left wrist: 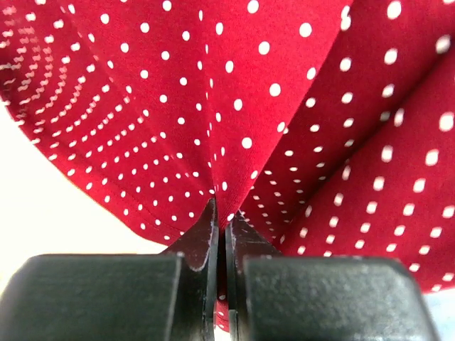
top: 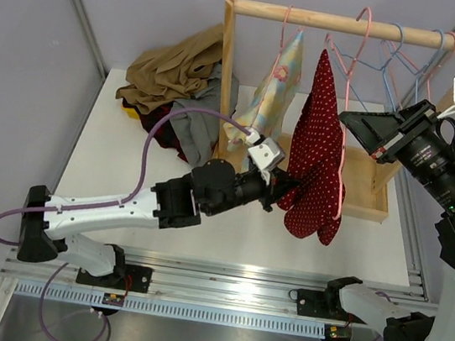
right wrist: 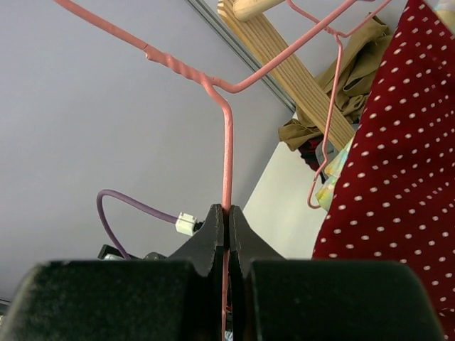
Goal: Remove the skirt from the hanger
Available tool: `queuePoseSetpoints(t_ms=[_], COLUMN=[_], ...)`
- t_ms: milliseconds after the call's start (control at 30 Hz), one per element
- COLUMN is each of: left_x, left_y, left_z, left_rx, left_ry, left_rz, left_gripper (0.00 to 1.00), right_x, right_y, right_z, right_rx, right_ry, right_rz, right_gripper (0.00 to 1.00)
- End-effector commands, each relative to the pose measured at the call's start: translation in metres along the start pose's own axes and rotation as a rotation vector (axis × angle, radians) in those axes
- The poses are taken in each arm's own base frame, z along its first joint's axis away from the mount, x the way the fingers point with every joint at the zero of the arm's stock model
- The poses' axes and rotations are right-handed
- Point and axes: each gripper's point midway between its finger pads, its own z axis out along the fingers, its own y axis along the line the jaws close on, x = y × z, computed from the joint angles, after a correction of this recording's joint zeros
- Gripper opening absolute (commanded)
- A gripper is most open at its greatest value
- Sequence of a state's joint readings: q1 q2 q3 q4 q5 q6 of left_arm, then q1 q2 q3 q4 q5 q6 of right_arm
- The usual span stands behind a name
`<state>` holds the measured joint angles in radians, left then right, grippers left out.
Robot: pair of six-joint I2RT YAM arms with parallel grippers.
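Observation:
A red skirt (top: 319, 149) with white dots hangs from a pink wire hanger (top: 362, 37) on the wooden rail. My left gripper (top: 281, 187) reaches in from the left and is shut on a fold of the skirt's lower left edge. In the left wrist view the fabric (left wrist: 234, 92) is pinched between the closed fingers of the left gripper (left wrist: 222, 209). My right gripper (top: 347, 118) comes from the right at the skirt's upper side. It is shut on the hanger wire (right wrist: 227, 142), which runs up from the tips of the right gripper (right wrist: 226, 209). The skirt (right wrist: 398, 177) hangs to its left.
The wooden rack (top: 224, 77) stands at the back of the white table. A pale floral garment (top: 275, 84) hangs on another pink hanger left of the skirt, and empty blue hangers (top: 400, 59) to the right. A pile of brown and grey clothes (top: 181, 79) lies back left.

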<state>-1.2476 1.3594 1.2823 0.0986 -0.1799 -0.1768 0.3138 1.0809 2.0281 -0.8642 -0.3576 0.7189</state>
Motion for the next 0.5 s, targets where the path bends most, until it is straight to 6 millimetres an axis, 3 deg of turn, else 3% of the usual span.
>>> queuePoseSetpoints(t_ms=[0, 100, 133, 200, 233, 333, 367, 467], left_x=[0.01, 0.046, 0.084, 0.106, 0.144, 0.178, 0.201, 0.226], left_y=[-0.002, 0.004, 0.01, 0.013, 0.019, 0.018, 0.026, 0.024], left_z=[-0.026, -0.045, -0.053, -0.069, -0.081, -0.105, -0.117, -0.139], left_rx=[-0.007, -0.036, -0.054, -0.078, -0.101, -0.135, -0.179, -0.223], left_ry=[-0.027, 0.028, 0.098, 0.122, 0.189, 0.231, 0.272, 0.321], left_rz=[-0.067, -0.128, -0.153, -0.188, -0.19, -0.244, -0.254, -0.263], left_gripper=[0.0, 0.0, 0.0, 0.0, 0.0, 0.0, 0.0, 0.0], right_x=[-0.024, -0.031, -0.034, -0.04, -0.042, -0.049, -0.051, -0.058], right_y=[0.02, 0.019, 0.02, 0.021, 0.022, 0.024, 0.023, 0.022], right_z=[-0.003, -0.001, 0.0, 0.002, 0.003, 0.006, 0.009, 0.013], right_rx=[-0.067, -0.054, -0.051, -0.045, -0.045, -0.041, -0.036, -0.024], right_ry=[-0.098, -0.119, -0.128, -0.145, -0.149, -0.16, -0.163, -0.18], right_rz=[-0.065, -0.087, -0.091, -0.108, -0.114, -0.128, -0.131, -0.143], right_gripper=[0.0, 0.0, 0.0, 0.0, 0.0, 0.0, 0.0, 0.0])
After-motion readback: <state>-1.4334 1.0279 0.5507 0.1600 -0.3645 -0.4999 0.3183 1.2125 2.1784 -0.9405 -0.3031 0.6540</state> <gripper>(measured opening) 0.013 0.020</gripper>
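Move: The dotted skirt is already pinched at its near left edge by the left fingers; its middle lies about 3 cm ahead, 7 right and 5 above that hand. The pink hanger's middle is some 3 cm ahead, 11 right and 17 up, the floral skirt roughly 18 ahead, 4 left and 5 up, the clothes pile about 45 ahead, 35 left and 30 down. From the right hand, the dotted skirt's middle is about 4 cm ahead, 4 left and 12 below. The dotted skirt is pulled down off the pink hanger by the left hand, which keeps its pinch and sweeps some 20 cm down, drawing back and leftward as well, gathering speed, its wrist rolling about 20 degrees. The right fingers keep hold of the hanger wire while that hand eases about 3 cm forward. ##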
